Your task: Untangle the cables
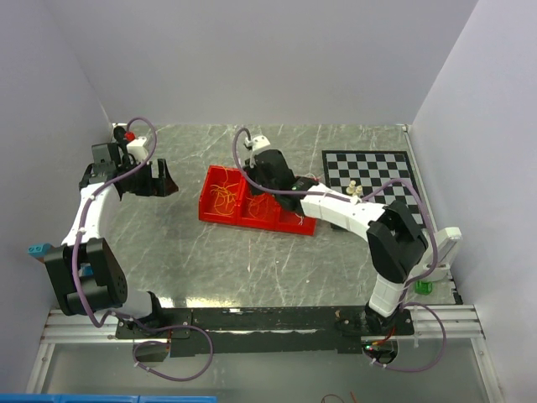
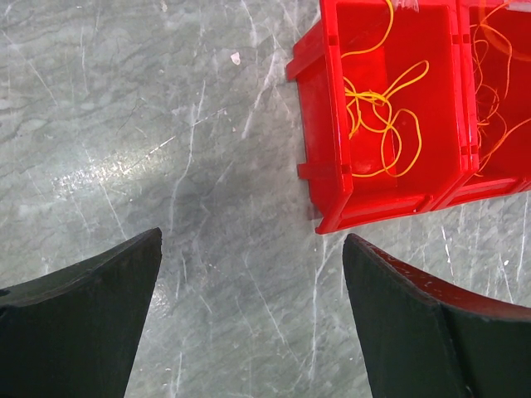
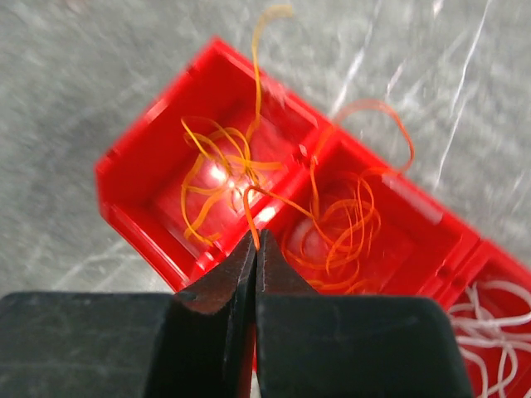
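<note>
The cables lie sorted in a red tray (image 1: 220, 214): yellow strands (image 3: 211, 162) in its left compartment, orange strands (image 3: 353, 224) in the middle one, white strands (image 3: 498, 327) in the right one. My right gripper (image 3: 255, 240) hangs just above the divider between the yellow and orange compartments, shut on one orange strand (image 3: 249, 211) that arcs over into the orange pile. In the top view it is over the tray's middle (image 1: 258, 195). My left gripper (image 2: 252, 236) stands open and holds nothing, over bare table left of the tray (image 2: 319, 58), also seen from above (image 1: 164, 183).
A checkerboard (image 1: 373, 172) lies at the back right of the grey marble table (image 1: 252, 269). A small red item sits at the back left corner, a green item (image 1: 424, 287) at the right edge, a blue one (image 1: 38, 249) at the left. Walls close three sides.
</note>
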Controlling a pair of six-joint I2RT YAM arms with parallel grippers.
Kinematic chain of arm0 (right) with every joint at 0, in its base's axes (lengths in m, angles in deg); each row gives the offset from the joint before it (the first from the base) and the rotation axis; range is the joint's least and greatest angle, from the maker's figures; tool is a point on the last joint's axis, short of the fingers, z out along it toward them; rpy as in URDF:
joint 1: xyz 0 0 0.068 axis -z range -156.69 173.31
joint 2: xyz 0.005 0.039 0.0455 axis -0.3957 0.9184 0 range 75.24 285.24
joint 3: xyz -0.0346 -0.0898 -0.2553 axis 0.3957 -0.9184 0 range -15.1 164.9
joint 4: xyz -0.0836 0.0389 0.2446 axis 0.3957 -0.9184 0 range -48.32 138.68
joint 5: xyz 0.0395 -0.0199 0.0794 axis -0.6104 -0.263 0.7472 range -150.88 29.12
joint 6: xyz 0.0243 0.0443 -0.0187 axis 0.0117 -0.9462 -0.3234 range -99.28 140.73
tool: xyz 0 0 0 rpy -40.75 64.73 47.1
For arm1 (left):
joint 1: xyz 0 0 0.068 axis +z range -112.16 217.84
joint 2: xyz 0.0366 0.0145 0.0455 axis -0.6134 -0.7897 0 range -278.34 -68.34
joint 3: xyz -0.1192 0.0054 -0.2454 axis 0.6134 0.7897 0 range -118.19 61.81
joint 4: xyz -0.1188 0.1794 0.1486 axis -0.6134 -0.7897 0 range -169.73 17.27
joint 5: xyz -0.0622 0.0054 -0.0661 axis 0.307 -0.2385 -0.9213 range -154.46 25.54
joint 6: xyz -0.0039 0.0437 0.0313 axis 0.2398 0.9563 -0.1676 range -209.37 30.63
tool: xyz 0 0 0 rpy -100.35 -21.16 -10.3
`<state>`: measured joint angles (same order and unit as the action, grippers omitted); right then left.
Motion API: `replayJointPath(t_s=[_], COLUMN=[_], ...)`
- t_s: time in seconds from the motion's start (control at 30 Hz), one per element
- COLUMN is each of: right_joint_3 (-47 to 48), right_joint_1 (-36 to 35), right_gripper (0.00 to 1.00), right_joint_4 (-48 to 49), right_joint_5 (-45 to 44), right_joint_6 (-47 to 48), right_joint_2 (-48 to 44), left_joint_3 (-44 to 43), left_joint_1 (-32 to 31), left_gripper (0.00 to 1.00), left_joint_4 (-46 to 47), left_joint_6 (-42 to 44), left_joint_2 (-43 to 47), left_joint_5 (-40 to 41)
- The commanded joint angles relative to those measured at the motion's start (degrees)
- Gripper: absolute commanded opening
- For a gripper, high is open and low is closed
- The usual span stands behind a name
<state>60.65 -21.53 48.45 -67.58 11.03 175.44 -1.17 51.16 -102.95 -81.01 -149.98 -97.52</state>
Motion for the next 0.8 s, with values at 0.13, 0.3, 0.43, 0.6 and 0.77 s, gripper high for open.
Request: replayJointPath(t_s=[0.13, 0.3, 0.43, 0.6, 0.77], right_joint_3=[-7.62, -10.53, -6.94, 1.93, 7.92], right_joint_1=[0.54, 0.54, 0.81, 0.98, 1.07], right_gripper=[0.0, 0.0, 0.0, 0.0, 0.0], right_joint_4=[4.53, 3.04, -1.16, -8.11, -12.42], right_joint_5=[-2.0, -5.25, -6.13, -6.05, -5.43], right_joint_6=[-4.45, -6.04, -7.79, -10.69, -12.63], right_joint_2=[-4.57, -4.23, -0.99, 6.48, 12.9], left_joint_3=[-0.13, -0.56, -0.92, -0.92, -1.0], left_joint_1=[0.39, 0.39, 0.39, 0.39, 0.39], left_gripper=[0.94, 0.94, 0.93, 0.93, 0.93], left_joint_4=[1.3, 1.3, 1.39, 1.21, 0.95], left_joint_6=[0.61, -0.01, -0.54, -0.45, -0.1], left_joint_2=[0.0, -0.44, -0.79, -0.62, -0.71], left_joint_5=[-1.48, -2.01, -2.45, -1.92, -1.4])
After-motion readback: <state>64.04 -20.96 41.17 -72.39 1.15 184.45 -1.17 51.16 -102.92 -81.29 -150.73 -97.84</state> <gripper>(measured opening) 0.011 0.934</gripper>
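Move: The right hand holds an end of the orange cable. The orange pile in the red tray's middle compartment lies about 2 cm ahead, 2 cm right and 16 cm below. At much the same depth, the yellow cable lies some 9 cm left and 3 cm ahead, and the white cable about 13 cm right, level with the hand. From the idle left hand, the orange pile is roughly 26 cm right, 2 cm ahead and 14 cm down. Downward, about 7.5 cm in all, the right hand sinks towards the tray's middle compartment with its fingers still shut on the orange cable. It first drifts back and to the right by a few centimetres, then nearly stops sinking and swings forward and left again before dipping further. The fingers tip some 10 degrees more downward while the hand turns about as much clockwise. ##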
